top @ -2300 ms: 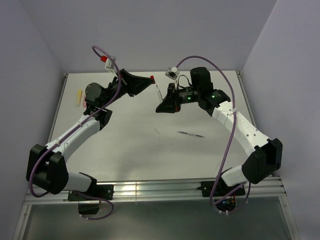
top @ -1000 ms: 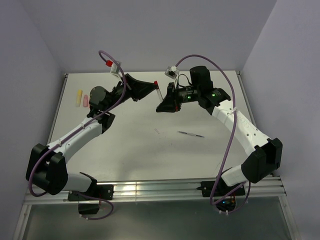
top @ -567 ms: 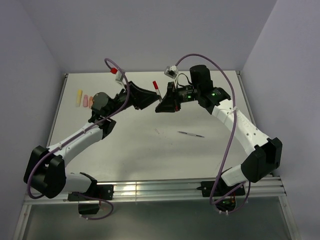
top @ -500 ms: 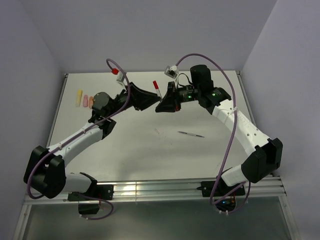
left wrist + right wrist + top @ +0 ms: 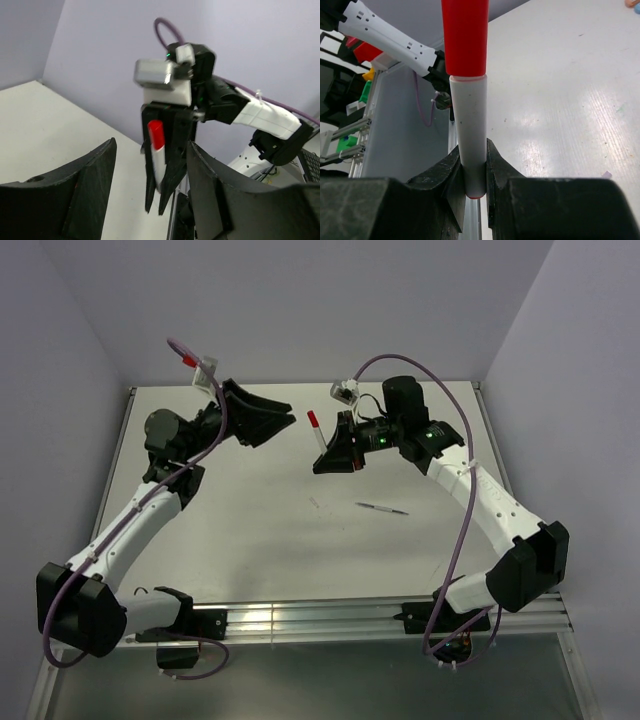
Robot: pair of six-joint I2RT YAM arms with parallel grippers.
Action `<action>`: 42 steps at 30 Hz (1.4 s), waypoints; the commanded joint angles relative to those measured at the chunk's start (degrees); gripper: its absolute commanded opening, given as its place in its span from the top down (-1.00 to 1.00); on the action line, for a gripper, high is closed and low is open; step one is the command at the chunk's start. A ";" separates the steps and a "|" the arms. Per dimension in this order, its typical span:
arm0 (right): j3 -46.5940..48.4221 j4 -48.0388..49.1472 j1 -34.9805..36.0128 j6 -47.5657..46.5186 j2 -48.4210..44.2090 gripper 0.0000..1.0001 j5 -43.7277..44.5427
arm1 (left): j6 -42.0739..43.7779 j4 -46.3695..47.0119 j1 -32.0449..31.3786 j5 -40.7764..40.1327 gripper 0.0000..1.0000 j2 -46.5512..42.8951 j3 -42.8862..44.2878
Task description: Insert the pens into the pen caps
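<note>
A white pen [image 5: 317, 443] stands upright with a red pen cap [image 5: 312, 419] seated on its top end. My right gripper [image 5: 321, 459] is shut on the pen's lower end above the middle of the table. The right wrist view shows the white barrel [image 5: 471, 135] pinched between both fingers and the red cap [image 5: 465, 37] above it. My left gripper [image 5: 288, 420] hangs open just left of the cap and touches nothing. In the left wrist view its gripper [image 5: 150, 200] has wide black fingers framing the capped pen [image 5: 159, 165] a short way off.
A thin grey pen [image 5: 381, 507] lies on the white table [image 5: 250, 540] below my right gripper. A tiny pale scrap [image 5: 314, 503] lies left of it. Lilac walls close the back and both sides. A metal rail [image 5: 300, 618] runs along the near edge.
My left gripper has opened, let go of the red cap, which stays on the pen, and drawn back to the left. My right gripper still holds the pen, shifted slightly.
</note>
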 commanded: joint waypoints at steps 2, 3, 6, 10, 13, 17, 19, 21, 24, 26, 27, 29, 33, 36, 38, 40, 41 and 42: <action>-0.44 1.89 0.81 -0.38 -1.92 1.00 -2.88 | 2.18 -3.00 -0.08 3.24 -0.14 2.56 7.74; -0.44 1.81 0.99 -0.29 -1.92 1.00 -2.97 | 2.18 -4.40 -0.08 2.19 -0.12 3.19 8.89; -0.26 1.80 1.34 -0.20 -2.00 1.00 -3.32 | 3.23 -8.45 -0.78 1.48 -0.11 4.86 11.62; -0.09 1.80 1.51 -0.20 -1.57 1.00 -3.50 | 3.05 -6.26 -2.45 1.83 -0.11 5.48 11.18; 0.26 1.80 1.78 0.06 -1.13 1.00 -3.76 | 3.50 -7.58 -3.76 2.00 -0.08 6.27 11.80; 0.70 1.72 1.95 0.24 -0.78 1.00 -3.94 | 2.18 -3.99 -4.56 2.27 -0.08 6.27 10.31; 0.53 1.72 2.04 0.24 -0.86 1.00 -3.94 | 1.56 -2.57 -4.65 2.35 -0.04 6.44 9.95; 0.44 1.72 2.04 0.06 -0.69 1.00 -3.94 | 1.56 -2.57 -4.91 2.79 0.01 6.88 9.95; 0.44 1.80 2.13 0.06 -0.69 1.00 -3.94 | 0.60 -0.56 -5.35 3.06 0.13 7.06 9.08; 0.53 1.80 2.13 0.06 -0.69 1.00 -3.94 | 0.33 0.15 -5.44 3.23 0.27 7.23 8.72; 0.61 1.72 2.13 0.06 -0.69 1.00 -4.02 | 0.42 -0.11 -5.53 3.32 0.34 7.24 8.81; 0.88 1.72 2.13 0.06 -0.69 1.00 -4.11 | 0.68 -0.55 -5.70 3.67 0.43 7.41 8.63; 2.02 1.72 2.13 0.06 -0.60 1.00 -4.38 | 0.07 -0.02 -5.70 4.81 0.38 7.06 7.49; 2.29 1.72 2.13 0.06 -0.25 1.00 -4.55 | -0.37 0.42 -5.79 5.25 0.35 6.80 6.62; 2.46 1.72 2.13 0.06 -0.16 1.00 -4.64 | -0.63 0.94 -5.79 5.43 0.37 6.80 6.44; 2.37 1.72 2.13 0.06 -0.25 1.00 -4.73 | -1.16 1.91 -5.79 5.34 0.55 6.62 5.82; 2.37 1.72 2.13 0.15 -0.25 1.00 -4.73 | -1.42 2.43 -5.88 5.34 0.64 6.71 5.73; 2.37 1.72 2.13 0.06 -0.33 1.00 -4.73 | -1.69 2.87 -5.88 5.26 0.83 6.71 5.47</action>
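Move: The red cap, already on the upright white pen, stands about 5 cm to the right of the open left hand, level fore and aft and about 1 cm lower; the white pen body is some 6 cm right, 2 cm back and 5 cm below. From the right hand, which grips the pen's lower end, the cap is roughly 4 cm ahead, 3 cm left and 7 cm up, while the silver pen on the table is about 10 cm ahead, 16 cm right and 30 cm below. The open left hand first hops up about 3 cm and a little forward, sinks again while going about 4 cm right to the red cap, then eases back some 2.5 cm, turning about 10 degrees clockwise as its fingers close in stages and pinch the cap's upper end from both sides. The right hand keeps its grip on the pen's lower end and draws back about 1.5 cm, mostly early on, then holds the pen still for the left fingers. ##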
